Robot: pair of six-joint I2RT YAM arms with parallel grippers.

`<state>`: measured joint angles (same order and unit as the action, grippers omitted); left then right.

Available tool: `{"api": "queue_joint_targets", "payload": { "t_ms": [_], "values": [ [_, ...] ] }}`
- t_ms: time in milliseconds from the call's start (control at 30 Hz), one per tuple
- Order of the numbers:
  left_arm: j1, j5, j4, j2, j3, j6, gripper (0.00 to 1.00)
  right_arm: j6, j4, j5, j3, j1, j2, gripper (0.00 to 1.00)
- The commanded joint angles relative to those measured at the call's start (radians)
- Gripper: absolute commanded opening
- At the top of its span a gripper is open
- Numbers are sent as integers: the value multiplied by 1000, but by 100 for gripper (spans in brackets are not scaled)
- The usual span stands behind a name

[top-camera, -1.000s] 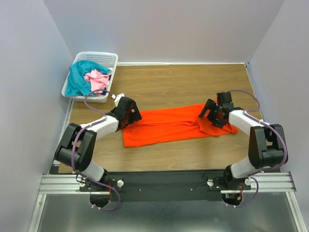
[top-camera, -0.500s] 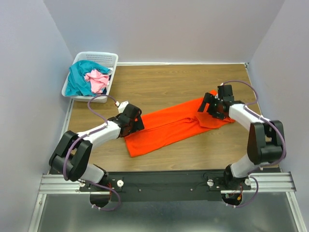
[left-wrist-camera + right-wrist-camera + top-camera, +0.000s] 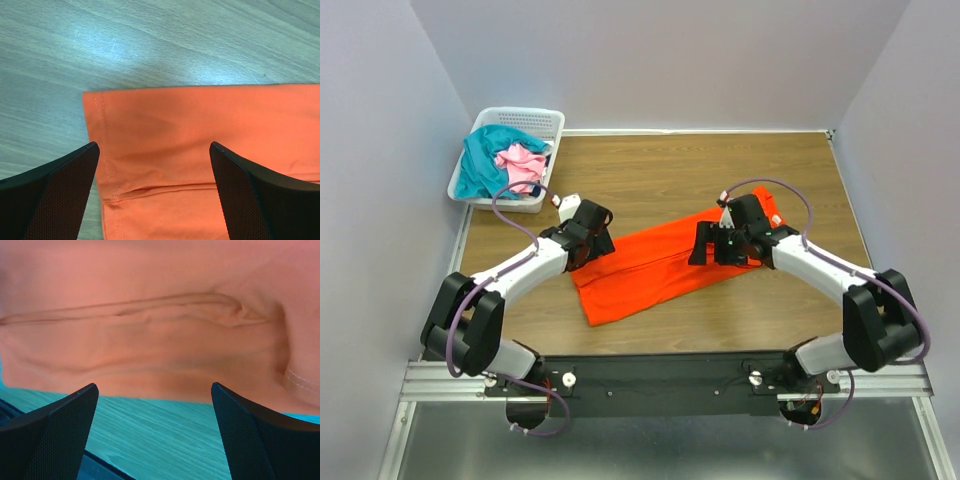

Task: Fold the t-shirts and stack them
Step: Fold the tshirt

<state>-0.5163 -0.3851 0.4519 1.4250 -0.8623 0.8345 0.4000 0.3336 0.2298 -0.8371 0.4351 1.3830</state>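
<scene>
The orange t-shirt point(image 3: 650, 265) lies flat on the table, folded into a long strip that runs diagonally from near left to far right. My left gripper point(image 3: 597, 242) hovers open over its far left corner. In the left wrist view the stitched hem corner of the orange t-shirt point(image 3: 190, 130) lies between the open left gripper point(image 3: 155, 192). My right gripper point(image 3: 706, 246) is open above the strip's right half. In the right wrist view the orange t-shirt point(image 3: 150, 340) fills the top, and the right gripper point(image 3: 155, 435) has bare wood between its fingers. Neither gripper holds anything.
A white slatted basket point(image 3: 538, 116) stands at the far left corner of the table, holding a teal t-shirt point(image 3: 483, 162) and a pink t-shirt point(image 3: 522, 160). Grey walls close in the table on three sides.
The orange t-shirt has swung from lying crosswise to diagonal. My right gripper has moved left from the shirt's right end to its right half. The left gripper has shifted only slightly.
</scene>
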Motion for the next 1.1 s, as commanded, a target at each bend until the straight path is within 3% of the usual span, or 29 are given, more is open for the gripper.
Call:
{"api": "queue_joint_targets", "payload": {
  "t_ms": [0,100,333,567,967,1067],
  "values": [
    [-4,47,-48,-6,9,-5,98,11,47,-58,1,-1,74,100],
    [-19,124,-126,-11,61,-14,98,20,50,-170,-31,-1,122,100],
    [-30,137,-139,9,89,0,98,31,62,-392,-135,-1,215,100],
    [-30,140,-139,15,94,11,98,0,70,-493,-168,-4,255,100],
    [-33,140,-139,40,89,3,98,-133,123,-521,-151,-6,232,100],
    [-33,141,-140,54,80,-3,98,-128,133,-523,-161,-7,260,95]
  ]
}}
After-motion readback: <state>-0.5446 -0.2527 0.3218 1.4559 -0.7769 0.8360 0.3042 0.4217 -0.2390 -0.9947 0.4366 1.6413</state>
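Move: The bunched sleeve at the t-shirt strip's right end lies about 9 cm to the right of my right hand, 4 cm ahead and 5 cm below; the strip's far right corner is some 16 cm ahead and 12 cm to the right. The strip's far left corner sits roughly 3 cm ahead of my left hand, 5 cm to its left and 4 cm below, while its near left corner is about 12 cm back and 1 cm left. I drop my right hand, fingers wide open, onto the strip, then carry it low over the cloth forward and to the right, about 7 cm sideways in all, towards the bunched sleeve, rolling the wrist nearly 30 degrees so the fingers swing from leaning left to pointing almost straight down. My left hand, also open, sinks about 3 cm and shifts 3 cm right above the strip's left end. ##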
